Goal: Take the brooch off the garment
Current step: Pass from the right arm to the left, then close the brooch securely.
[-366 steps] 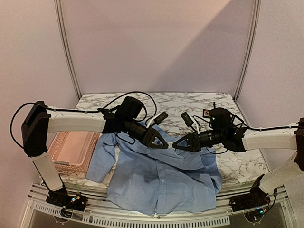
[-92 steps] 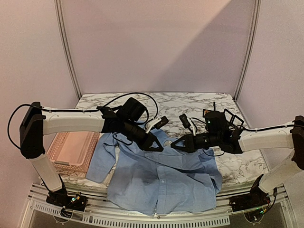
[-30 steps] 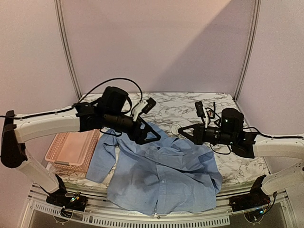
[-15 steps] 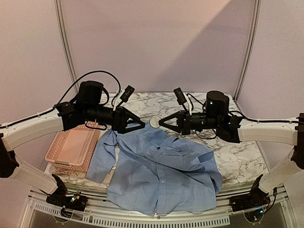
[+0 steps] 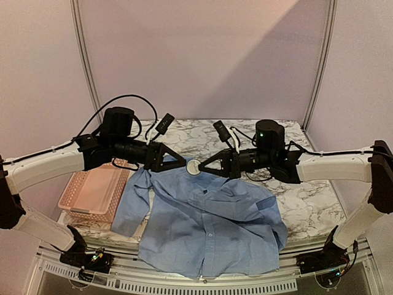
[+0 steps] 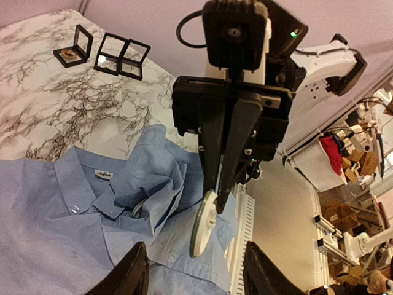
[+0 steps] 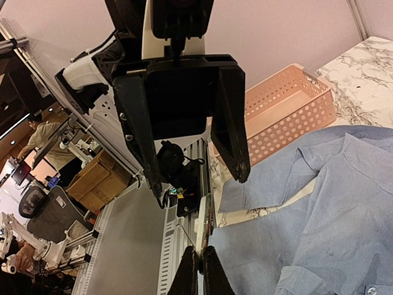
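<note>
My right gripper is shut on the rim of the brooch, a round white disc held edge-on in the air above the garment's collar. The garment, a light blue shirt, lies spread on the table. My left gripper faces the right one tip to tip. In the left wrist view its fingers stand open either side of the brooch, with a gap on both sides. In the right wrist view the brooch rises from my shut right gripper, between the left gripper's fingers.
A pink basket sits at the left table edge beside the shirt's sleeve. Small black-framed display boxes lie on the marble at the far right. The metal rail runs along the near edge.
My right gripper carried the brooch up off the shirt and leftwards. My left arm pulled back, then faced it, and its jaws are closing around the disc.
</note>
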Robot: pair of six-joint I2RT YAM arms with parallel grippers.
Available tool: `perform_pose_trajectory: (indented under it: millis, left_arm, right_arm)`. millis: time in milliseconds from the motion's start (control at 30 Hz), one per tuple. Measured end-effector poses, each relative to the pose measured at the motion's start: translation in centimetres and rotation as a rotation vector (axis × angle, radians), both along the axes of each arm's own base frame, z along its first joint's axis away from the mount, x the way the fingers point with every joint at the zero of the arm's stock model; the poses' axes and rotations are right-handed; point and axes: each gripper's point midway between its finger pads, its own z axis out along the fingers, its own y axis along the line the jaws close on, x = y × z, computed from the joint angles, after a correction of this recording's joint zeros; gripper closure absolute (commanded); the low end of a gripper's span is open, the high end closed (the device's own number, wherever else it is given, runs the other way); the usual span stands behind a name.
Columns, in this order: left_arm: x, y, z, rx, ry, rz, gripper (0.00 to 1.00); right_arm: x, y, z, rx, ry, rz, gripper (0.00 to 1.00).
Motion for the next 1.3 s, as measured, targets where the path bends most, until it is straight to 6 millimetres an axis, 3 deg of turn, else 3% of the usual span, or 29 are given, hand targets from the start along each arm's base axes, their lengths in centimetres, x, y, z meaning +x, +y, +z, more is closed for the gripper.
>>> perform_pose_trajectory:
  millis: [167,467,700,833,900,1067,1167,1300]
  left_arm:
    - [0.0,-0.1,-0.6,0.012,0.018,-0.005,0.54]
    - [-0.5,-0.5,-1.2,0.029,0.021,-0.032,0.86]
    - [-0.9,-0.6,-1.4,0.036,0.027,-0.046,1.0]
    - [-1.0,-0.6,-1.5,0.038,0.024,-0.055,1.0]
    - [-1.0,-0.7,-1.6,0.04,0.025,-0.056,1.0]
    - [-0.9,-0.7,-1.6,0.043,0.023,-0.05,1.0]
    - [-0.7,-0.7,-1.3,0.038,0.015,-0.037,1.0]
    - [-0.3,-0.1,-0.2,0.01,-0.017,0.0,1.0]
  right_arm:
    - [0.0,0.3,0.3,0.008,-0.005,0.013,1.0]
    - [-0.3,0.5,0.6,0.015,-0.008,0.033,1.0]
    - [-0.2,0.6,0.0,0.002,0.004,0.033,1.0]
    - [-0.2,0.6,-0.2,-0.006,0.012,0.033,1.0]
    - [-0.2,0.6,-0.3,-0.007,0.013,0.033,0.92]
    - [0.1,0.7,-0.2,-0.003,0.003,0.013,0.55]
    - [0.1,0.7,0.1,0.016,-0.03,-0.007,0.45]
    - [0.0,0.7,0.4,0.021,-0.062,-0.063,0.39]
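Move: The right fingers hold the brooch edge-on, its middle about 3 cm left of the right hand point and level with it. From the open left hand it lies about 3 cm to the right, 1 cm back and 2 cm below. The garment's middle is some 11 cm to the left hand's right, 2 cm back and 25 cm below, while the pink basket stands roughly 38 cm to its left, 8 cm farther out and 23 cm down. The left hand sinks about 1.5 cm while easing 1 cm back and slightly right towards the brooch, its half-open fingers closing until they pinch the brooch's free rim, while the right hand keeps its hold and edges barely half a centimetre left. Only with the left fingers shut does the right gripper open to a bit over half and let go, staying in place around the brooch as the left hand rises again by about 1.5 cm, still gripping. ##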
